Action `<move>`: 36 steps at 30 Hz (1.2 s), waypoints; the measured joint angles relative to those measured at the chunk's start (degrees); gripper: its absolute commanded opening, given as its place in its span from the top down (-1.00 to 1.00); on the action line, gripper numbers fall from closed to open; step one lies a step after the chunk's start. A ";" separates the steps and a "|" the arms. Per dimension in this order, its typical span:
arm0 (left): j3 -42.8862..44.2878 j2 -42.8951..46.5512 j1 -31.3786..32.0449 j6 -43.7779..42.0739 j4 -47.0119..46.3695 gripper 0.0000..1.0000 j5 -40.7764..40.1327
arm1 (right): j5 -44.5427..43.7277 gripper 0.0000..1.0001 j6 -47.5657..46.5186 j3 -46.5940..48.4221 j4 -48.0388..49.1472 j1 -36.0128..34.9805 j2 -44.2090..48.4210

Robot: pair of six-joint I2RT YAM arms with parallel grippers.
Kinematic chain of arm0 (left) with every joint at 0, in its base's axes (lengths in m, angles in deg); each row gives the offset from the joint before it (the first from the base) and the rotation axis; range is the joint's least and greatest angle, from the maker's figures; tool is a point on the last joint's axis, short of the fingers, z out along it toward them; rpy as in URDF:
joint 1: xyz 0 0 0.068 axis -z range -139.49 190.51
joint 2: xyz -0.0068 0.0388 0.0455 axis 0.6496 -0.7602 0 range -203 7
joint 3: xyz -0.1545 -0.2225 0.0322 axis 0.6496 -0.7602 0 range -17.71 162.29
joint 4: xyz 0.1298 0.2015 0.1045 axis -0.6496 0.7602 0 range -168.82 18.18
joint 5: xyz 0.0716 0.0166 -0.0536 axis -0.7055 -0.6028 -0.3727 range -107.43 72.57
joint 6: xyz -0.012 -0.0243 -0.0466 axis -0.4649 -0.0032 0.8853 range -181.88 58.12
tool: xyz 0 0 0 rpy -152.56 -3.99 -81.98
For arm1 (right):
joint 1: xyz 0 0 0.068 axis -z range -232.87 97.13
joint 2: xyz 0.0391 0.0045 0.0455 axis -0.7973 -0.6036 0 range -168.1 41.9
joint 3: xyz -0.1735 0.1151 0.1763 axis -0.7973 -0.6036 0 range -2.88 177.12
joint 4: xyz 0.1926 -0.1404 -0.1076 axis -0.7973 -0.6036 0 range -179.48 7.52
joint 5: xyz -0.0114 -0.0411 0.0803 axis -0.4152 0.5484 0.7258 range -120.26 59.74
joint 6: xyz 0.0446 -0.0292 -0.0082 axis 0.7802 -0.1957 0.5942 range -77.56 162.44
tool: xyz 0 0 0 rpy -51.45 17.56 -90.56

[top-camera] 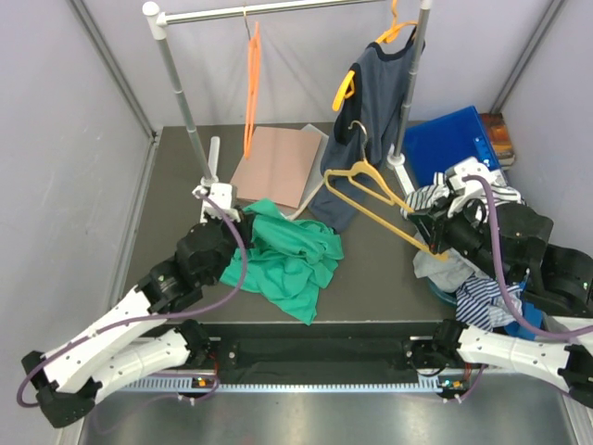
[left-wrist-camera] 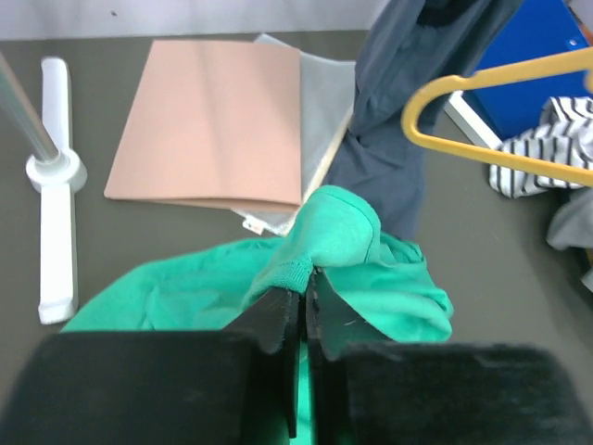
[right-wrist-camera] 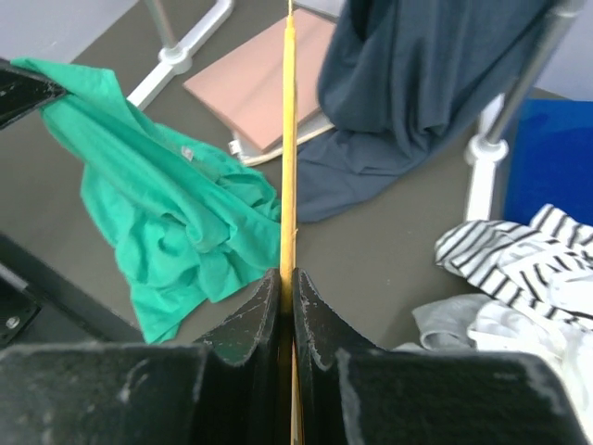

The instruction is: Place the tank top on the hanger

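The teal-green tank top (top-camera: 292, 255) lies crumpled on the dark table, left of centre. My left gripper (top-camera: 243, 225) is shut on a raised fold at its upper left; in the left wrist view the fabric (left-wrist-camera: 338, 232) bunches over the closed jaws of that gripper (left-wrist-camera: 307, 278). The pale yellow-orange hanger (top-camera: 371, 199) is held above the table to the right of the top, hook (top-camera: 359, 130) near the navy garment. My right gripper (top-camera: 428, 239) is shut on the hanger's lower right end; the right wrist view shows the hanger (right-wrist-camera: 288, 139) edge-on between the closed jaws of the right gripper (right-wrist-camera: 287, 283).
A clothes rail (top-camera: 278, 11) at the back carries a vivid orange hanger (top-camera: 251, 83) and a dark navy top (top-camera: 371, 120). A pink board (top-camera: 275, 167) lies under it. A blue bin (top-camera: 454, 144) and a striped and grey clothes pile (top-camera: 468, 278) sit at right.
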 measured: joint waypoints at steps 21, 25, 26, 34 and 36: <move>-15.54 6.29 -0.07 25.86 12.70 -0.15 1.25 | 20.76 1.00 -0.94 -8.22 5.35 0.02 -6.21; -17.57 2.16 -0.07 27.82 10.62 -0.14 1.97 | 21.94 1.00 -0.48 -8.83 4.76 0.02 -5.51; -18.53 1.99 -0.07 28.20 9.97 -0.13 2.10 | 21.97 1.00 -0.35 -8.83 4.59 0.02 -5.25; -24.85 2.14 -5.60 30.27 3.56 -0.12 6.12 | 22.03 1.00 0.09 -8.83 4.33 0.02 -3.19; -27.36 1.95 -8.46 30.25 -0.02 -0.11 8.76 | 22.16 1.00 0.11 -8.83 4.26 0.02 -3.23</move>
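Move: The left hand still pinches the hem of the green tank top, whose middle lies about 24 cm below it, 6 cm to its right and 2 cm back. The yellow hanger's middle is some 30 cm to this hand's right, 6 cm ahead and 8 cm higher; the pink folder lies about 27 cm ahead, 4 cm right, 25 cm below. From the right hand, which holds the hanger, the tank top is roughly 35 cm left, 8 cm ahead and 34 cm below. Left opens, releasing the tank top, and sinks about 20 cm; right swings the hanger left and down towards it. ##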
